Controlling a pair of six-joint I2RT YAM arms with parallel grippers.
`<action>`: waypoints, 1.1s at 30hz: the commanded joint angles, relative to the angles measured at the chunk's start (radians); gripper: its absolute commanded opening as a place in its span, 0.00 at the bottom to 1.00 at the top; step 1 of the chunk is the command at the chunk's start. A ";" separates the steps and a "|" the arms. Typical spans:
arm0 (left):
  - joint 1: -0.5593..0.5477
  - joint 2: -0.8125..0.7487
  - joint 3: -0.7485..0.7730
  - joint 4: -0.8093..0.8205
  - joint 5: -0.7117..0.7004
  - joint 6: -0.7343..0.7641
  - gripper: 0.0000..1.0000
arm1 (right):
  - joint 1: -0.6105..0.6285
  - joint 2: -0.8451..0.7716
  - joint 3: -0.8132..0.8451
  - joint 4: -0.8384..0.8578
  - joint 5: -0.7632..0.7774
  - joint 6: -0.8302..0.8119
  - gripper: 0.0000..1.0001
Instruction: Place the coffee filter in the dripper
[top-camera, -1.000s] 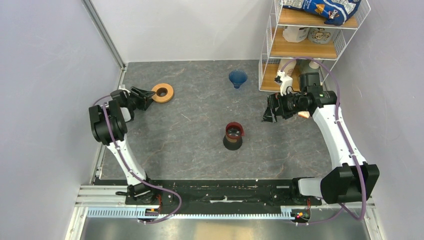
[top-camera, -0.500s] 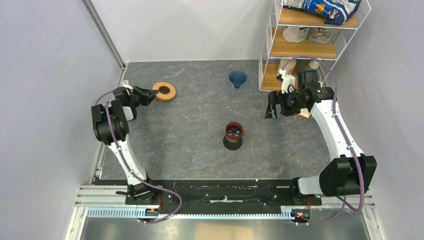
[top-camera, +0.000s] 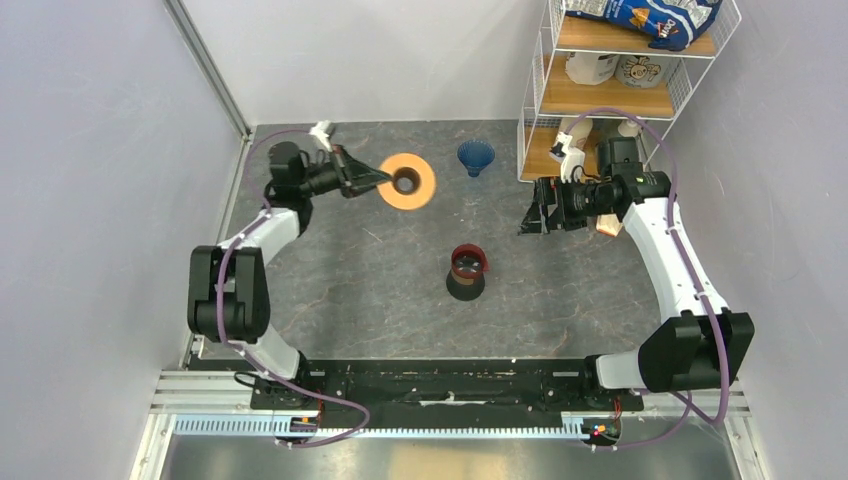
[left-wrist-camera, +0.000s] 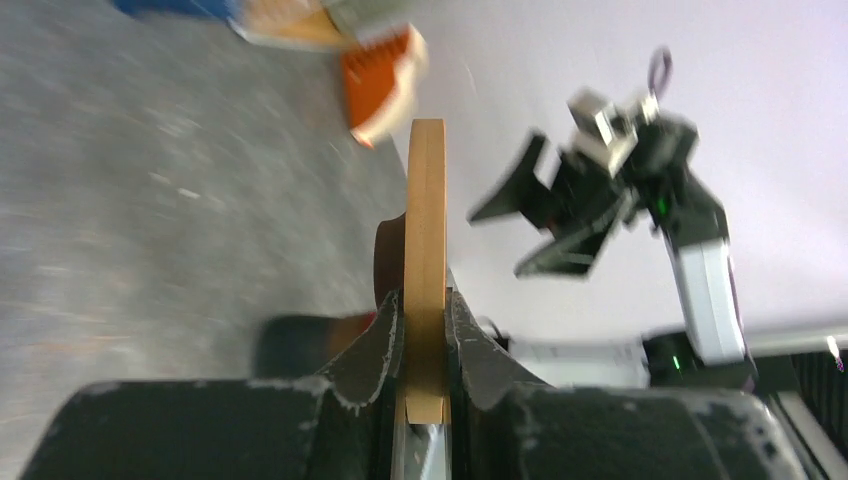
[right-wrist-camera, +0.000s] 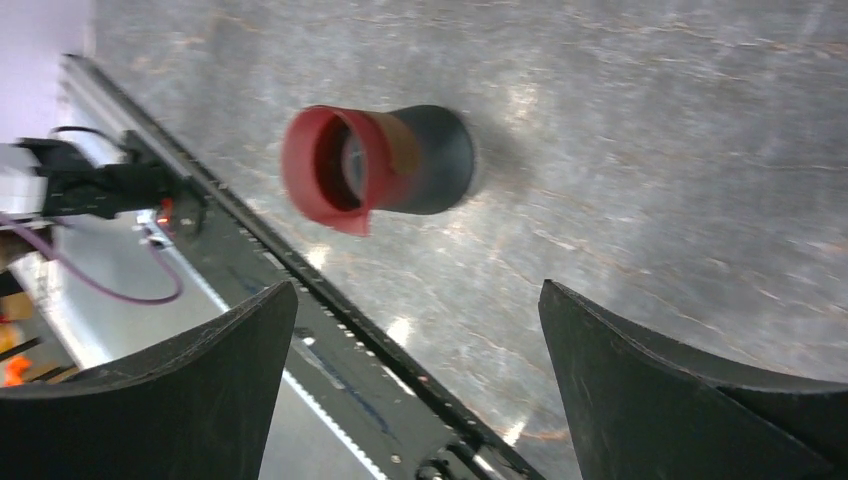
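Observation:
The dark-blue ribbed dripper (top-camera: 476, 156) stands on the table at the back, right of centre. The coffee filter does not show clearly in any view. My left gripper (top-camera: 376, 181) is shut on the edge of a flat orange ring (top-camera: 410, 182) and holds it in the air, left of the dripper. In the left wrist view the ring (left-wrist-camera: 426, 190) stands edge-on, pinched between both jaws of that gripper (left-wrist-camera: 425, 305). My right gripper (top-camera: 531, 216) hovers open and empty in front of the shelf; its wrist view shows the wide-spread gripper (right-wrist-camera: 418, 288) above the table, with the red-and-black vessel in sight.
A dark red-and-black flared vessel (top-camera: 467, 270) (right-wrist-camera: 380, 172) stands mid-table. A white wire shelf (top-camera: 533, 120) with wooden boards, bags and jars fills the back right corner. Grey walls close in the left, back and right sides.
My left gripper closed on the orange ring, lifted it off the table at the left and swung it right toward the back centre. The right gripper barely moved.

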 joint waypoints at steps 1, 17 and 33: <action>-0.152 -0.077 0.008 -0.112 0.101 0.003 0.02 | -0.012 -0.039 -0.003 -0.029 -0.211 0.058 0.99; -0.417 -0.078 -0.059 -0.188 0.060 -0.021 0.02 | -0.014 -0.139 -0.164 -0.024 -0.237 0.108 0.99; -0.447 0.055 -0.012 -0.099 0.072 -0.079 0.02 | -0.013 -0.153 -0.191 0.028 -0.226 0.155 0.99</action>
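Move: The red-topped carafe, where the wooden ring in your left fingers is to go, stands about 14 cm back and 20 cm to the right of your left gripper, its middle some 15 cm below. The blue dripper stands about 16 cm ahead and 24 cm to the left gripper's right, some 16 cm below. From the empty right gripper, the carafe lies roughly 4 cm back, 14 cm left and 12 cm down. Bring the left gripper about 15 cm right and 13 cm back in a quick sweep towards the carafe, keeping the wooden ring pinched by its edge and turning some 25 degrees clockwise. Then ease down about 5 cm over the red mouth, rolling the ring's far edge downward. Draw the open right gripper back about 6 cm. ##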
